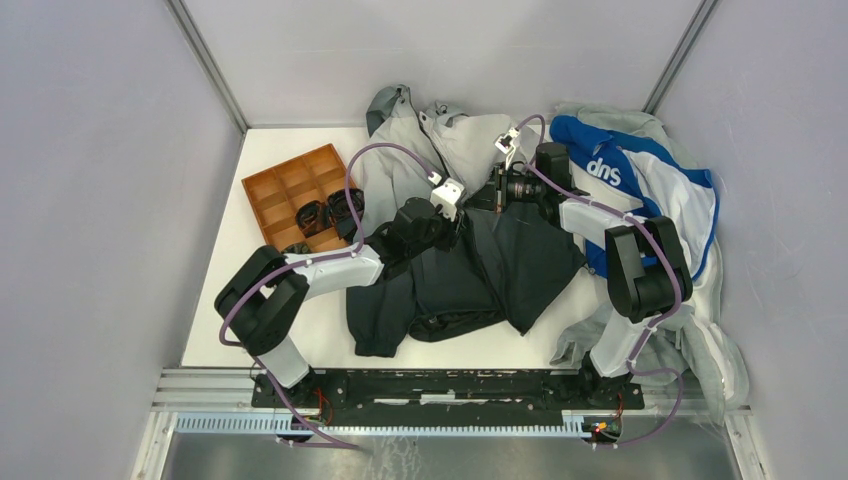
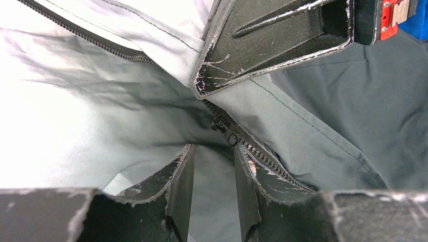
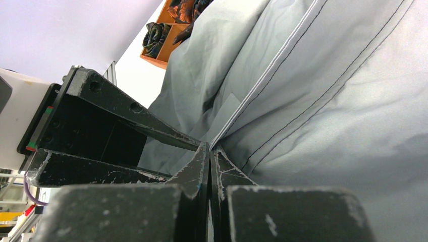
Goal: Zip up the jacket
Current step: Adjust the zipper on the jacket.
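Note:
The jacket [image 1: 470,250] lies spread on the table, light grey at the back and dark charcoal at the near hem. In the left wrist view its dark zipper [image 2: 272,161] runs diagonally, and the slider [image 2: 225,130] sits just past my left fingertips. My left gripper [image 2: 214,151] is open, with its jaws a little apart over grey fabric; in the top view it is at mid-jacket [image 1: 462,222]. My right gripper [image 3: 209,147] is shut on a seamed edge of the jacket [image 3: 313,101], close to the right of the left one [image 1: 490,192]. Its fingers [image 2: 272,45] show above the slider.
An orange compartment tray [image 1: 285,190] with dark rolled items stands at the left back. A blue-and-white garment with white lettering [image 1: 640,175] and a light grey one [image 1: 700,340] lie along the right side. White table surface [image 1: 225,330] shows at the near left.

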You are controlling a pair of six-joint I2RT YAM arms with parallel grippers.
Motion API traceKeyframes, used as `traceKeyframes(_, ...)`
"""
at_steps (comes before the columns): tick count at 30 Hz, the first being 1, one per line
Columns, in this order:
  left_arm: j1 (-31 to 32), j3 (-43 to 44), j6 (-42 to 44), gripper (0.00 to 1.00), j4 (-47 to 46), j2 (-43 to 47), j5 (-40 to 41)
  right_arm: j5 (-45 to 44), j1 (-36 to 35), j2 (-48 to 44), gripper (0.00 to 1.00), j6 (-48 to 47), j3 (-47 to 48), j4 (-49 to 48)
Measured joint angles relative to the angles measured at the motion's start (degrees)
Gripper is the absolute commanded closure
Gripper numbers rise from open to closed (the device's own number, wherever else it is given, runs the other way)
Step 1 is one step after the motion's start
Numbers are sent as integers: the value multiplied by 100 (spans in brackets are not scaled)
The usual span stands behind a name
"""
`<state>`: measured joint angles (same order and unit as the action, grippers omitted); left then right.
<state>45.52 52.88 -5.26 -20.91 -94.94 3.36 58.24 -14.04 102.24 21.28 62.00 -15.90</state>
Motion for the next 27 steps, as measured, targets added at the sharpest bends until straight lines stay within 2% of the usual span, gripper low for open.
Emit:
traceKeyframes(18, -2, 0, -7, 65, -26, -2, -26, 0, -22, 0, 100, 37, 0, -35)
traceKeyframes(24, -2, 4, -11, 82, -24, -11, -46, 0, -22, 0, 100, 39, 0, -35)
traceKeyframes(27, -2, 46, -17, 97, -17, -33, -50, 0, -22, 0, 100, 39, 0, -33)
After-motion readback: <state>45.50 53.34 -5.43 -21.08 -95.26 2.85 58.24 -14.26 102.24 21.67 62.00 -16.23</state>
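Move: The zipper's pull tab hangs almost between my left fingertips, about 1 cm to the right and roughly 1 cm below, level fore and aft. My right fingertips, shut on the jacket's front edge, are some 3 cm ahead of my left hand, 2 cm right and 3 cm higher. The teeth of the other front show about 8 cm ahead and 2 cm left. From my right hand the tab is some 3 cm back, 1 cm left and 4 cm down. Keeping my left hand practically in place beside the zipper, with no turn of the wrist, I ease the half-open fingers in a little, pause, then shut them quickly around the pull tab until the tips meet it. My right hand stays put and keeps its pinch on the jacket's edge. ##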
